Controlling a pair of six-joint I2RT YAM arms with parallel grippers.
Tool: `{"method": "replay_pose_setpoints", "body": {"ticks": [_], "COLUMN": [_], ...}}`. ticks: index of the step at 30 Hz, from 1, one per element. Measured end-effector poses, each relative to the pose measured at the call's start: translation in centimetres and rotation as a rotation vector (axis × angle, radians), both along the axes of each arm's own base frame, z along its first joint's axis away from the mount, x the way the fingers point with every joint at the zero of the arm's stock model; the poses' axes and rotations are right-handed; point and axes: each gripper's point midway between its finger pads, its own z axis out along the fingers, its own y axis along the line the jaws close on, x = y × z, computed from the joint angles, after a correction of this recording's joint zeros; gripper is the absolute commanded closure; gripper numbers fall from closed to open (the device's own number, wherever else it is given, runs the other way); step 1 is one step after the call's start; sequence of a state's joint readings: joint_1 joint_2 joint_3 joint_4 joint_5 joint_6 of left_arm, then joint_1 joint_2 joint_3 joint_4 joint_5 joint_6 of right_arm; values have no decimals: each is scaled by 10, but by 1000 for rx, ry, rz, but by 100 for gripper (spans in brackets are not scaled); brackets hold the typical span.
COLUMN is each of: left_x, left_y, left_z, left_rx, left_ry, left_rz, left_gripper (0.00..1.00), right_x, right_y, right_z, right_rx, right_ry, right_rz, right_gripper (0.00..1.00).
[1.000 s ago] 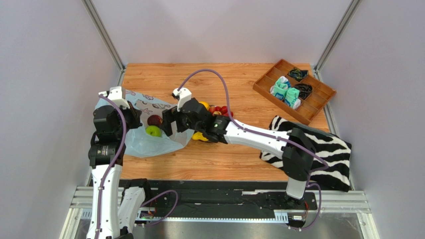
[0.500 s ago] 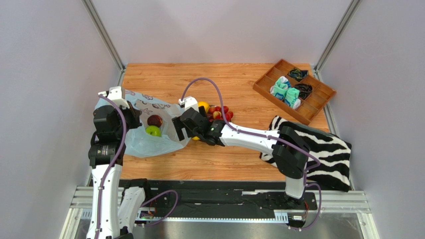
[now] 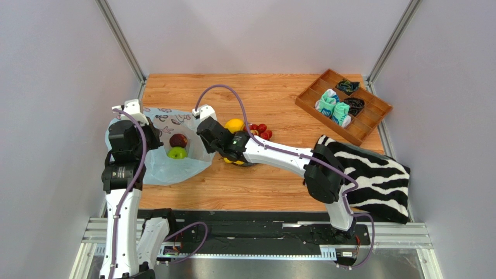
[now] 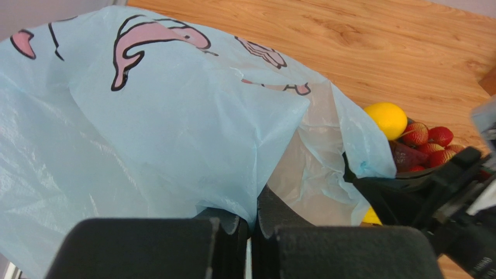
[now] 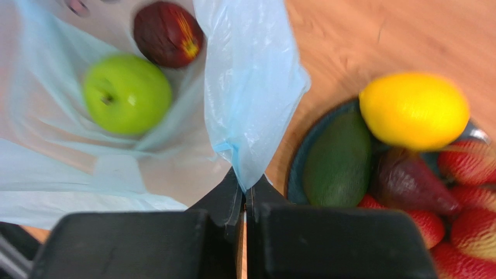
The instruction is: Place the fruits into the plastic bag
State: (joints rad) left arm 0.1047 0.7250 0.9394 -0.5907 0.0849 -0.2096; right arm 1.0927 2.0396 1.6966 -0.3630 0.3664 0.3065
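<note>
The pale blue plastic bag [image 3: 166,170] lies at the left with its mouth held apart. My left gripper [image 3: 153,138] [image 4: 251,224] is shut on its left rim [image 4: 145,116]. My right gripper [image 3: 205,144] [image 5: 244,192] is shut on its right rim [image 5: 250,87]. Inside the bag lie a green apple [image 3: 177,153] [image 5: 127,94] and a dark red fruit [image 3: 179,140] [image 5: 167,33]. On the dark plate [image 5: 298,168] beside the bag sit a lemon [image 3: 234,125] [image 5: 414,110], a dark green fruit [image 5: 339,160] and several small red fruits [image 3: 261,129] [image 5: 471,168]. A yellow pear [image 3: 233,161] peeks from under the right arm.
A wooden compartment tray [image 3: 307,103] with folded socks stands at the back right. A zebra-striped cloth [image 3: 372,174] lies at the right, partly under the right arm. Metal frame posts and grey walls close in the table.
My right gripper has come down to the bag's right rim and shut on it. The bag's mouth stands no wider. The left gripper kept its grip.
</note>
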Motion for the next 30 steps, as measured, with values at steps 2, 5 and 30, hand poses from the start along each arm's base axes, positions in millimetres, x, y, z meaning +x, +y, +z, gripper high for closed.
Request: {"method": "replay_pose_setpoints", "body": {"ticks": [2,5,30], "left_x": [-3,-12,-19], "left_y": [6,20,46], "left_z": [8,42,-2], "left_rx": [10,47,102], "left_ry": [5,-47,17], "left_rz": [34,111,249], "left_gripper": [100,100,100], "right_x": [3,-1,-17], "right_y": [10,18,56], "right_z": [30,79,146], "right_rx": [50,137,327], "right_ry": [-38,-81,-77], "right_rz": [25,70,191], "right_gripper": [100,100,61]}}
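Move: Both hands already pinch the bag's rim. From the right hand, the green apple inside lies about 14 cm left, level and some 9 cm lower; the dark red fruit is 4 cm beyond the apple. The lemon lies 8 cm right and 10 cm ahead of the right hand, the avocado 5 cm right and 3 cm ahead. From the left hand, the apple is about 5 cm right, 1 cm ahead and 22 cm below. Both pinching hands hoist the bag, right some 20 cm, left about 11, then sink; right fingers start opening. ##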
